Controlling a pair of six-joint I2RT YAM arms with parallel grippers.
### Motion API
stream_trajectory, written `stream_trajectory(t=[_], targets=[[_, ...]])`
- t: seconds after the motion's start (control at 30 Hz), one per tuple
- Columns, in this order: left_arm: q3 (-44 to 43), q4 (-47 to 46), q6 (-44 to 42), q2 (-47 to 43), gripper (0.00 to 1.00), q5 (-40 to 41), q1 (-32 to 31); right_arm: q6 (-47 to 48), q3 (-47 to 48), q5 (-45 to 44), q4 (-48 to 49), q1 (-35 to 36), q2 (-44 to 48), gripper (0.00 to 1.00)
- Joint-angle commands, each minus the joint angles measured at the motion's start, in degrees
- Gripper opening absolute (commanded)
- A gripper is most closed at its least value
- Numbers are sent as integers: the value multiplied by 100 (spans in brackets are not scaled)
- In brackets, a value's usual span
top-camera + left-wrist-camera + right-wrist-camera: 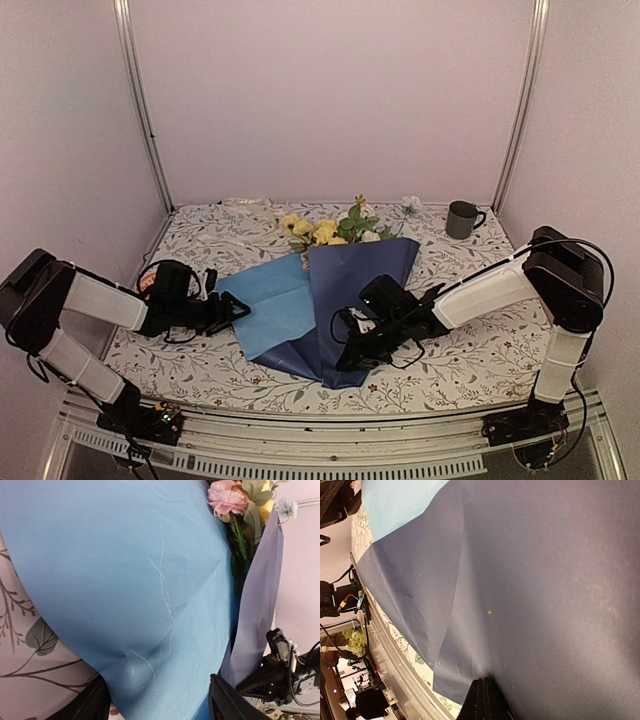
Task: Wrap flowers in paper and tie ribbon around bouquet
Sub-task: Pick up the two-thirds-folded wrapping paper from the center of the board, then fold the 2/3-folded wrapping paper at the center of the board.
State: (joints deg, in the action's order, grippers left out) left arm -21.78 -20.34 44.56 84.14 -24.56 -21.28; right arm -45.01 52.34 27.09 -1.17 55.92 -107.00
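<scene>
The paper [340, 300] lies mid-table, with its dark navy flap folded leftward over the flowers' stems. Its light blue layer [270, 305] is spread flat to the left. The flowers [325, 230] stick out at the far end, yellow and white blooms; a pink bloom [227, 497] shows in the left wrist view. My left gripper [159, 707] is open, its fingers [87, 705] astride the light blue sheet's left edge [150, 605]. My right gripper [484, 696] is shut on the navy paper [545, 580] near its front edge. A pale strip, the ribbon [243, 204], lies at the back left.
A dark grey mug [462, 219] stands at the back right. The floral tablecloth [480, 350] covers the table. Walls close the left, back and right sides. A metal rail [330, 420] runs along the near edge.
</scene>
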Motion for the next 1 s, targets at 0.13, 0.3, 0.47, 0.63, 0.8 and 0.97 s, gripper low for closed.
stream_trajectory(t=[0.13, 0.3, 0.47, 0.63, 0.8, 0.97], targets=[[-106, -772, -102, 232, 54, -206, -437, 81, 17, -327, -424, 47, -255, 2], [-129, -1172, -114, 138, 17, -261, -664, 72, 3, -327, -406, 45, -289, 2], [-566, -714, -592, -399, 0, 28, -1170, 48, -73, -306, -315, 49, -343, 2], [-1525, -45, -1324, -470, 0, 93, -1882, 16, -152, -244, -149, 45, -340, 2], [-2482, 32, -1362, 427, 0, -499, -2224, 36, -196, -179, 24, 59, -277, 2], [-3459, -9, -1508, 1510, 0, -755, -2460, 83, -226, -139, 186, 113, -141, 3]])
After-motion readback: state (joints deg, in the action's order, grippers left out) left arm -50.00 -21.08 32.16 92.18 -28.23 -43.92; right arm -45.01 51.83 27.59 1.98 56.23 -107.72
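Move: Right between the left hand's open fingers stands the wrapping paper's left edge, its middle about 2 cm to the right and 1 cm below. The folded navy panel is some 25 cm right and 2 cm ahead of that hand; the yellow flowers lie roughly 16 cm right and 18 cm ahead. From the right hand, the left edge is about 23 cm left and 11 cm ahead, and the navy panel's middle 13 cm ahead and 3 cm right. Closing on the light-blue left edge while sliding low to the right, the left hand pinches the paper, then sweeps up and over towards the navy panel, about 19 cm right and 15 cm up in all. The wrist turns some 30 degrees clockwise and tips the fingers upward. The right hand stays, shut fingertips still on the paper's near end. ##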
